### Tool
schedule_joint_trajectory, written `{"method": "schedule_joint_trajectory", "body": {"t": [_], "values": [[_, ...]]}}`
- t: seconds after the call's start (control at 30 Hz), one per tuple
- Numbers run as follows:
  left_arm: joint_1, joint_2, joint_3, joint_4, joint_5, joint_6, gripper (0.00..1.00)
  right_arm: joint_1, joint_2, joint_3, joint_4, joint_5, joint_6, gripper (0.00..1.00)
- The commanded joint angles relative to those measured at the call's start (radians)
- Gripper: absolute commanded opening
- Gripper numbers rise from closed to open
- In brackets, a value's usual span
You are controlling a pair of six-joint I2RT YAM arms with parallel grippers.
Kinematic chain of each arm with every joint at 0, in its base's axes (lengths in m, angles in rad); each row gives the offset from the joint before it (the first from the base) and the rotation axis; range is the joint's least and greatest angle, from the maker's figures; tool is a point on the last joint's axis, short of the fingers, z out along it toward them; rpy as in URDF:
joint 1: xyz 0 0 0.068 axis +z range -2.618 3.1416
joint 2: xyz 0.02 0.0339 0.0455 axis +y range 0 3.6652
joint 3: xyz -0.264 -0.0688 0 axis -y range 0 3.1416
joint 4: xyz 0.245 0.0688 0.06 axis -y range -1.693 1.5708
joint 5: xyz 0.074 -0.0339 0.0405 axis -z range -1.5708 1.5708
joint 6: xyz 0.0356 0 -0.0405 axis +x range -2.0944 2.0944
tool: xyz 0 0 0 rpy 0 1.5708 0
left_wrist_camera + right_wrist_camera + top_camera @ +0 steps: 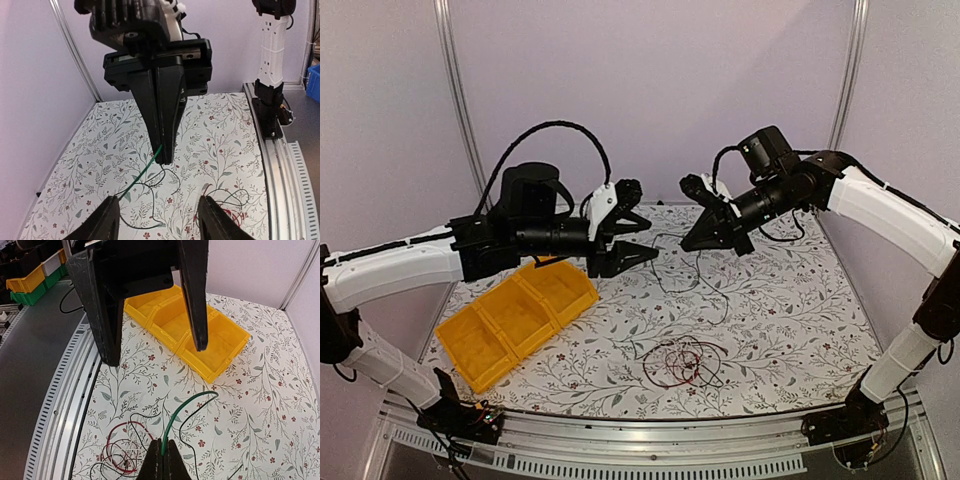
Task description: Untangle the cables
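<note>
My right gripper (162, 456) is shut on a thin green cable (192, 405), which arcs up out of its tips; a black strand runs on from the cable's far end. In the left wrist view the right gripper (163, 156) points down above the table, and the green cable (142, 172) slants down-left to near one finger of my left gripper (160, 220). That gripper is open with nothing between its fingers. In the top view the left gripper (652, 240) faces the right gripper (688, 243) above the table. A tangle of red, black and pale cables (682, 362) lies near the front edge.
A yellow three-compartment bin (515, 320) sits at the left of the floral table (800, 300). The bin (215, 365) shows behind the left gripper's fingers (107, 315). Loose black wire (705, 290) trails over the middle. An aluminium rail (650, 430) runs along the front.
</note>
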Motion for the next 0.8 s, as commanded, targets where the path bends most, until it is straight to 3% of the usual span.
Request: {"method": "schedule_joint_trajectory", "body": {"t": [0.0, 0.13, 0.63, 0.7, 0.77], "values": [[-0.011, -0.024, -0.037, 0.078, -0.033, 0.02, 0.56, 0.016, 0.004, -0.008, -0.018, -0.001, -0.021, 0.0], [-0.014, 0.041, 0.004, 0.087, -0.001, 0.007, 0.53, 0.023, 0.01, -0.001, -0.022, -0.002, -0.022, 0.0], [-0.013, 0.107, 0.044, 0.112, 0.031, -0.025, 0.09, 0.027, 0.007, -0.005, -0.011, -0.006, -0.013, 0.02], [-0.014, 0.109, 0.042, 0.118, 0.032, -0.04, 0.04, 0.026, 0.008, -0.001, -0.01, -0.01, -0.01, 0.04], [-0.012, 0.106, 0.042, 0.122, 0.012, -0.062, 0.0, 0.025, 0.008, 0.006, -0.013, -0.007, 0.0, 0.13]]}}
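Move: The bit of green cable that the open left fingers go for bows out of the right fingertips and lies about 2 cm to the left hand's right, 1 cm ahead and 2 cm lower. The right fingertips holding the cable are some 6 cm to the left hand's right, level fore and aft and about 1 cm lower; the red-and-black tangle lies on the table 30 cm below, 8 cm back and 7 cm right. From the right hand, that bit of cable is about 4 cm left and 1 cm ahead, at its own height. The left hand, fingers pointing right towards the right gripper, bobs up about 1 cm, then dips some 4 cm while easing 2 cm to the right and a little forward to bring its half-open fingers around the green cable, and comes back up 1 cm at the end. As it dips, its fingers start to close and shut fully to pinch the cable just beside the right fingertips, with hardly any wrist turn, while the right hand stays nearly in place and keeps its hold on the same cable. ##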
